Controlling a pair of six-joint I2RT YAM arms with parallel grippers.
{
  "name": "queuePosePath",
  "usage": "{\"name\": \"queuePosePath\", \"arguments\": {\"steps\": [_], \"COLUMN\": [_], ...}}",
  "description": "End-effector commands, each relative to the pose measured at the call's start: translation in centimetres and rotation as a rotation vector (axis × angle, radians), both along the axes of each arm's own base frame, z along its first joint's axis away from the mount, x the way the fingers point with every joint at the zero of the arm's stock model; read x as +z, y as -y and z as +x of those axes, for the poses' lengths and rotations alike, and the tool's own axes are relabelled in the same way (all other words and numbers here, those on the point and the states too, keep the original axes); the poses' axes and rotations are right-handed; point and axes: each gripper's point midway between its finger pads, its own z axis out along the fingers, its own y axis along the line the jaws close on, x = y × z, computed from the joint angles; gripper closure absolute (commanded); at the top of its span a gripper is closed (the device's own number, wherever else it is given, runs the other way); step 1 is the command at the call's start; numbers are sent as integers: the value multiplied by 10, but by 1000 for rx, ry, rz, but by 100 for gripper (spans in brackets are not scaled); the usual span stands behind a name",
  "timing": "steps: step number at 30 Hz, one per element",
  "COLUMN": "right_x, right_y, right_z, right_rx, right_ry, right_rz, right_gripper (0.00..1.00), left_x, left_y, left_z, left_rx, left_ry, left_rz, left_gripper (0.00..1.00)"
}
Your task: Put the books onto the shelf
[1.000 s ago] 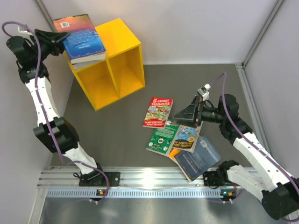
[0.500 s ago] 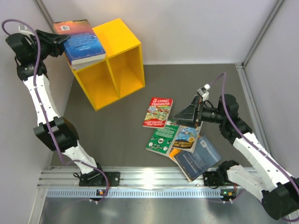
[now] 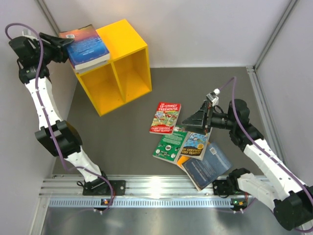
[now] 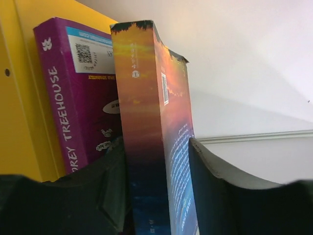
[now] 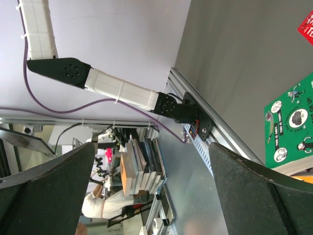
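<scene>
The yellow shelf (image 3: 124, 39) stands at the back left, its wall (image 4: 19, 98) at the left of the left wrist view. A stack of books lies on its top. The uppermost, a blue and orange book (image 3: 87, 46), sits between the jaws of my left gripper (image 3: 62, 43). The left wrist view shows this book (image 4: 142, 107) against the left finger, with a gap to the right finger, beside a purple Treehouse book (image 4: 73, 98). My left gripper (image 4: 154, 142) is open. My right gripper (image 3: 188, 122) hovers wide open and empty over the loose books on the table.
On the table lie a red Treehouse book (image 3: 165, 117), a green book (image 3: 168, 144), a smaller book (image 3: 194, 145) overlapping it and a dark blue book (image 3: 208, 166). The green book (image 5: 291, 127) shows in the right wrist view. Both shelf compartments (image 3: 115, 81) look empty.
My left gripper has lowered the blue and orange book slightly and settled it on the stack, and its jaws have widened. The right arm has not moved.
</scene>
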Motion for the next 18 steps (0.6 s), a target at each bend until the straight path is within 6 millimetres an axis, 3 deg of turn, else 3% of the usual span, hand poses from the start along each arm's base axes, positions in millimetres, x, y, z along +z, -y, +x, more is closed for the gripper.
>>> {"name": "queuePosePath", "arguments": {"steps": [1,3,4,6,7,9,14,18], "right_x": [4,4,4,4,4,4,1,-3], "right_y": [2,3,3,3,3,3,3,3], "right_z": [4,5,5,6,6,6,7,7], "right_rx": [-7,-9,-11,-12,-12,-13,-13,-12], "right_ry": [33,35,34,34,32,29,22,13], "right_rz": [7,5,4,2,2,0,-4,-10], "right_gripper": [0,0,0,0,0,0,0,0], "left_x": [23,27,34,31,45,41,54,67], "left_y": [-13,-18,-21,-27,-27,-33,-41,-66], "left_z": [0,-1,-2,-3,-7,-5,-16,-32], "left_rx": [58,76,91,112,121,141,209,394], "left_ry": [91,98,113,84,112,94,115,111], "left_rz": [76,86,103,132,163,194,272,383], "left_gripper": [45,33,1,1,1,1,1,1]}}
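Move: The blue-orange book sits between the left hand's fingers, its middle about 6 cm to the right, level ahead-and-back and 1 cm below. The purple book lies under it, also 6 cm right and some 4 cm below the hand; the middle of the yellow shelf's top is roughly 14 cm right, 1 cm ahead and 9 cm below. From the idle right hand the blue-orange book is about 30 cm ahead, 43 cm left and 14 cm higher. The left fingers, still straddling the spine edge of the blue-orange book and already slackening, spring from about half open to fully open and let the book go on top of the purple one. The hand rises a good 2 cm early on and draws away to the left, speeding up, about 5 cm clear of the stack, while the wrist rolls its left side up and turns counter-clockwise, each by some 15 degrees. ##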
